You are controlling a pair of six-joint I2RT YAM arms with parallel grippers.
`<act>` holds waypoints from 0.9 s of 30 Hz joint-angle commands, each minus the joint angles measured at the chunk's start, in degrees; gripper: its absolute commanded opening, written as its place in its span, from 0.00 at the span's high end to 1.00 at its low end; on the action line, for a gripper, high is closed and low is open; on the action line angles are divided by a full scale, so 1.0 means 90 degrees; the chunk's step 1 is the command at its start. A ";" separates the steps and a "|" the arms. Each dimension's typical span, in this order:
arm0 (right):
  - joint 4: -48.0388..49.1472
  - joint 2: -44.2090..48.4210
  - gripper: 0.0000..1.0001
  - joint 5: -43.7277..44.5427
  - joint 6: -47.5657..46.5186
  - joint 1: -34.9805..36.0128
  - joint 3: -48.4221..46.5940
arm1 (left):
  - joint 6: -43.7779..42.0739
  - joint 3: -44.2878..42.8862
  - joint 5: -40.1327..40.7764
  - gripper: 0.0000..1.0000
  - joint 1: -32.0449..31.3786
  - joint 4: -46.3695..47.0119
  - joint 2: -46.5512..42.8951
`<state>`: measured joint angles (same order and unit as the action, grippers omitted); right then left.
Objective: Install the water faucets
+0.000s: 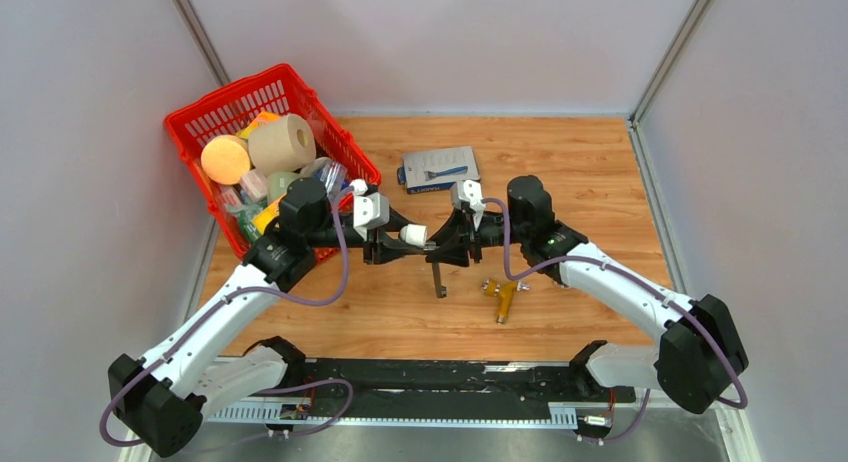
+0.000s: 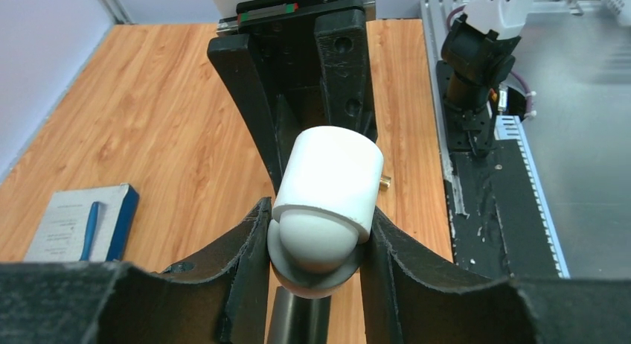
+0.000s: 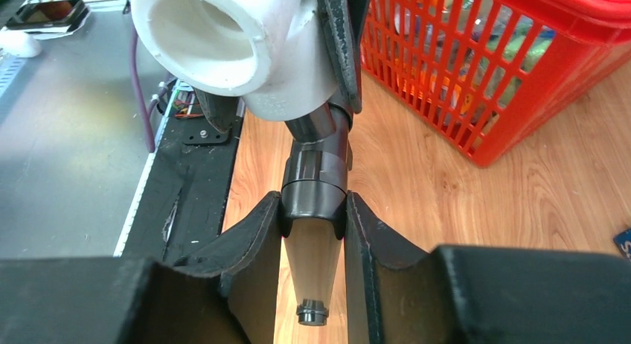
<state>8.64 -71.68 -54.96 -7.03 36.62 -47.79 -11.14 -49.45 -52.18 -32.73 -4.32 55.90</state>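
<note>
The dark grey faucet [image 1: 438, 278] hangs between my two grippers above the middle of the table, its thin tube pointing down. One end of it meets a white elbow fitting [image 1: 413, 235]. My left gripper [image 1: 385, 244] is shut on the white fitting [image 2: 327, 184]. My right gripper [image 1: 455, 244] is shut on the faucet's dark barrel [image 3: 315, 182]. The white fitting [image 3: 223, 46] is just beyond its fingers, and the spout end [image 3: 312, 313] shows below them. The grippers face each other, almost touching.
A red basket [image 1: 200, 112] full of household items stands at the back left, close behind my left arm. A blue-grey box [image 1: 440, 169] lies at the back centre. A brass valve [image 1: 503, 297] lies on the wood near the front. A black rail [image 1: 430, 377] runs along the near edge.
</note>
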 commanded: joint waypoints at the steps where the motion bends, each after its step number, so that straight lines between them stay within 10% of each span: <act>1: 0.0212 -0.0062 0.99 -0.0378 -0.0566 -0.0055 -0.0461 | 0.0611 -0.0257 -0.1338 1.00 -0.0025 0.0441 -0.0234; 6: 0.0124 -0.0170 0.83 0.0372 -0.0596 -0.0251 -0.0598 | 0.1080 -0.0521 -0.1702 1.00 0.0014 0.0441 -0.0156; 16: 0.0260 0.0620 0.40 0.2383 -0.0674 -0.0037 -0.0286 | 0.3160 -0.0658 0.1187 1.00 0.0004 0.0615 -0.0419; 27: 0.2123 0.1841 0.31 0.6444 -0.1132 0.2119 0.1168 | 0.5025 -0.0531 0.4899 1.00 -0.0230 -0.0028 -0.0957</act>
<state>17.50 -57.60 -15.86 -12.71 46.92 -41.12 24.75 -52.01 -21.87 -34.24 -6.11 48.69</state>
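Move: The left hand still grips the white elbow, and the grey faucet fixed to it lies about 5 cm to its right and 6 cm below, spout hanging. The right hand still clamps the faucet, with the white elbow some 5 cm to its left and 4 cm higher. On the table about 22 cm below the right hand, the yellow valve stands 14 cm to its right and about level, and the box 33 cm ahead, 1 cm to the right. Both hands first ease back about 1 cm together with the joined parts between them, then the right fingers open off the grey faucet while that hand goes up some 5 cm and forward, easing right and swinging about 30 degrees clockwise, its forward travel turning back a little at the end. The left hand keeps its pinch on the white elbow and carries elbow and faucet up, forward and left, away from the right hand, about 5 cm up, its fingers swinging some 30 degrees counter-clockwise to point more forward as the wrist rolls. ##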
